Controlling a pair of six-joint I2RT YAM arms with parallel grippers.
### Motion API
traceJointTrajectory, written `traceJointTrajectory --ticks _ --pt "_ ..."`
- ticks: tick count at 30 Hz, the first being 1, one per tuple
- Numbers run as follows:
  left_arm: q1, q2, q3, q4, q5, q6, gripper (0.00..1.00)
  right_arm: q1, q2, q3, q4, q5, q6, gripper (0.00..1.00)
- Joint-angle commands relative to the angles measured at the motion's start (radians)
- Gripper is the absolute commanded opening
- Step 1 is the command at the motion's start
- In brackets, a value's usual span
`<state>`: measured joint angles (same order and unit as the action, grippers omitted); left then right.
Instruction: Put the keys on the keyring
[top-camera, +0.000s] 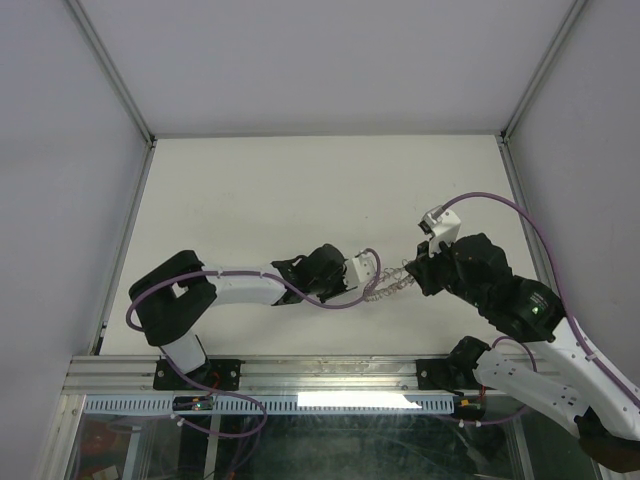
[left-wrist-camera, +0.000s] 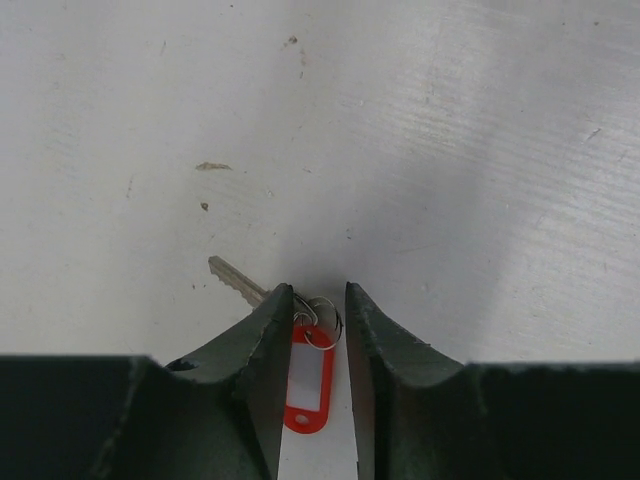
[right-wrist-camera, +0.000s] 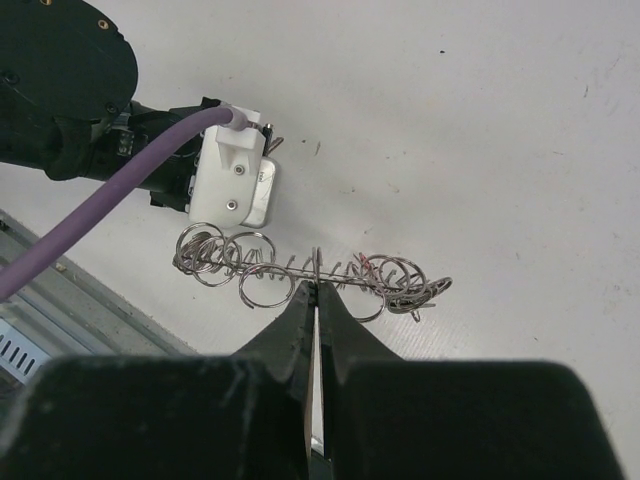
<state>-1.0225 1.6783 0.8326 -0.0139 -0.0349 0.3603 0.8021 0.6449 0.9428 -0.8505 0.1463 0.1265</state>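
Observation:
The keys, a small silver key joined by little split rings to a red oval tag with a white window, lie flat on the white table. My left gripper straddles the tag and its rings. Its jaws stand narrowly apart, the left finger over the tag's edge and a gap on the right. The keyring, a thin wire strung with many silver loops, hangs edge-on above the table with my right gripper shut on its wire. In the top view both grippers, left and right, meet at the keyring.
The left arm's white camera mount and purple cable sit just beyond the keyring. A metal rail runs along the table's near edge. Enclosure walls stand on three sides.

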Motion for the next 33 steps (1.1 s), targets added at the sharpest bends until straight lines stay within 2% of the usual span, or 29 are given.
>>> traceJointTrajectory --ticks 1,3,9,17,26,33 --pt "-0.011 0.019 0.019 -0.014 -0.028 0.023 0.22 0.002 -0.002 0.021 0.087 -0.013 0.009 0.0" --pt "-0.011 0.016 0.016 -0.024 -0.032 0.021 0.14 0.002 0.0 0.02 0.09 -0.015 0.01 0.0" --pt "-0.017 -0.026 0.008 -0.027 -0.042 0.004 0.0 0.002 -0.002 0.017 0.093 -0.02 0.013 0.0" --pt "-0.017 -0.129 0.009 -0.02 -0.028 -0.02 0.0 0.002 -0.005 0.011 0.097 -0.027 0.025 0.0" --pt "-0.008 -0.247 -0.054 0.023 0.06 -0.113 0.0 0.001 -0.006 0.003 0.103 -0.03 0.03 0.0" --pt "0.088 -0.387 -0.148 0.127 0.312 -0.233 0.0 0.002 -0.011 -0.013 0.113 -0.056 0.009 0.0"
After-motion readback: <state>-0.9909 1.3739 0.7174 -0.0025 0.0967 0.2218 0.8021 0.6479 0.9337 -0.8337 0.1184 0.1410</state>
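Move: My left hand is already down at the keys with its tag: their middle lies about 1 cm to its left, level fore and aft, and about 1 cm below. The keyring hangs in my right hand, some 7 cm to the left hand's right, 4 cm back and 16 cm higher. From my right hand the keys lie roughly 14 cm left, 6 cm ahead and 23 cm below. I shut my left fingers fully at the keys' small ring, staying low by the table while they close. Then I raise that hand about 6 cm away from the keys, still shut, drawing back some 2 cm late in the rise as the wrist rolls about 15 degrees, its left side dipping. My right fingers keep their pinch on the keyring. ##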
